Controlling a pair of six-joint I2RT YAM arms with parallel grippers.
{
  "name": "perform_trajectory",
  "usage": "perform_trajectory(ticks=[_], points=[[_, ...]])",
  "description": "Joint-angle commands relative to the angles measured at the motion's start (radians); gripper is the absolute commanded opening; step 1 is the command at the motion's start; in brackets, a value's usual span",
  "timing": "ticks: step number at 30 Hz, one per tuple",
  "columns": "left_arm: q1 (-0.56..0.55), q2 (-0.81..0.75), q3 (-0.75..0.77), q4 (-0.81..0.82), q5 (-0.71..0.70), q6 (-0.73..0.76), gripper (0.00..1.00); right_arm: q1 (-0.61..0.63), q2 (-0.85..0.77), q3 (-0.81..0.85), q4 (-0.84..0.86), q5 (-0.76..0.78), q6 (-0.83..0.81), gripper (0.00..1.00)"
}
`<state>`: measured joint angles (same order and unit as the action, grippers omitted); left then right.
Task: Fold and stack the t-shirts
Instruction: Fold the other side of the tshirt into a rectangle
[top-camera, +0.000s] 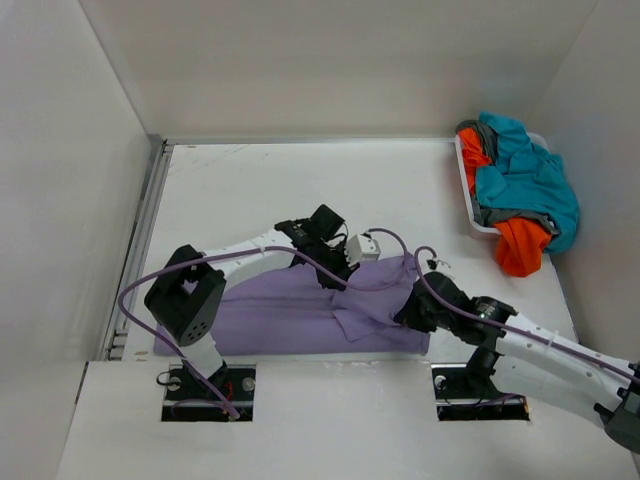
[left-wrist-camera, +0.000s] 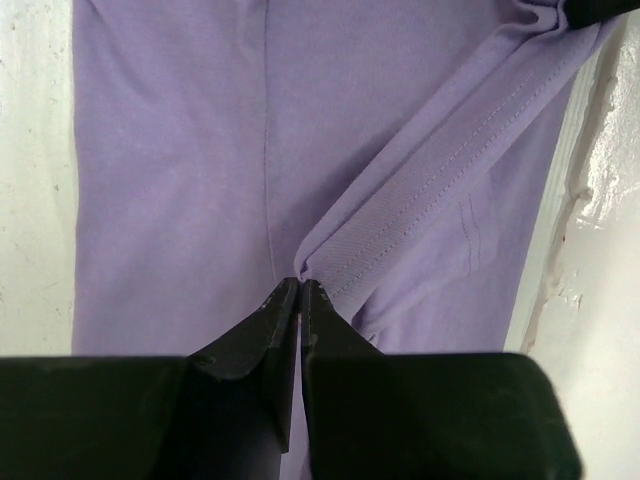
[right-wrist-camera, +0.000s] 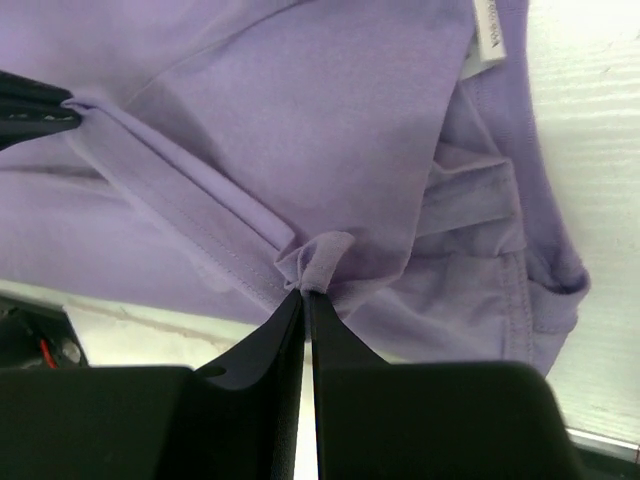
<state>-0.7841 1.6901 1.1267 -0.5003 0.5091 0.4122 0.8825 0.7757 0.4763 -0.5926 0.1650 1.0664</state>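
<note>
A lavender t-shirt (top-camera: 270, 312) lies spread along the table's near edge. My left gripper (top-camera: 338, 278) is over its middle, and in the left wrist view it (left-wrist-camera: 300, 283) is shut on a fold of the hem band (left-wrist-camera: 430, 190). My right gripper (top-camera: 408, 318) is at the shirt's right end, where it (right-wrist-camera: 308, 291) is shut on a small bunch of the same lavender cloth (right-wrist-camera: 330, 120). The hem band (right-wrist-camera: 180, 205) runs taut between the two grips. The teal (top-camera: 530, 180), orange (top-camera: 520, 245) and dark grey (top-camera: 487, 133) t-shirts are heaped in the basket.
A white mesh basket (top-camera: 464, 185) stands at the back right by the wall, with shirts spilling over its front. White walls close in the table on three sides. The shirt's neck label (right-wrist-camera: 487, 30) shows near the right gripper. The near table edge (left-wrist-camera: 560, 210) lies just beside the shirt.
</note>
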Motion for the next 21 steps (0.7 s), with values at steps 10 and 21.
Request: perform_trajectory(ticks=[10,21], points=[[0.033,-0.036,-0.057,0.187,-0.086,-0.061,0.00,-0.271,0.214,0.094,0.283,-0.019,-0.258,0.09],[0.024,-0.046,-0.116,0.342,-0.283,-0.122,0.00,-0.406,0.249,0.041,0.418,-0.056,-0.289,0.10]])
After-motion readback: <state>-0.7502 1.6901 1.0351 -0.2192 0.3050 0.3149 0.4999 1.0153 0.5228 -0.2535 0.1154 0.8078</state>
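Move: About 16 cm ahead of the right hand and 7 cm below it, nearly straight out, lies the shirt's far edge; the shirt's near edge is roughly 5 cm back. The folded near sleeve lies some 5 cm to this hand's left and about level with it. From the left hand the far edge is about 9 cm ahead and 6 cm down, and the near edge about 10 cm back. Carrying the stitched edge stretched between them, both shut grippers go forward over the shirt towards its far edge. The right leads with about 11 cm, drifting 3 cm to the right, while the left follows with some 6 cm and turns counter-clockwise; both tip slightly and keep their pinch. ##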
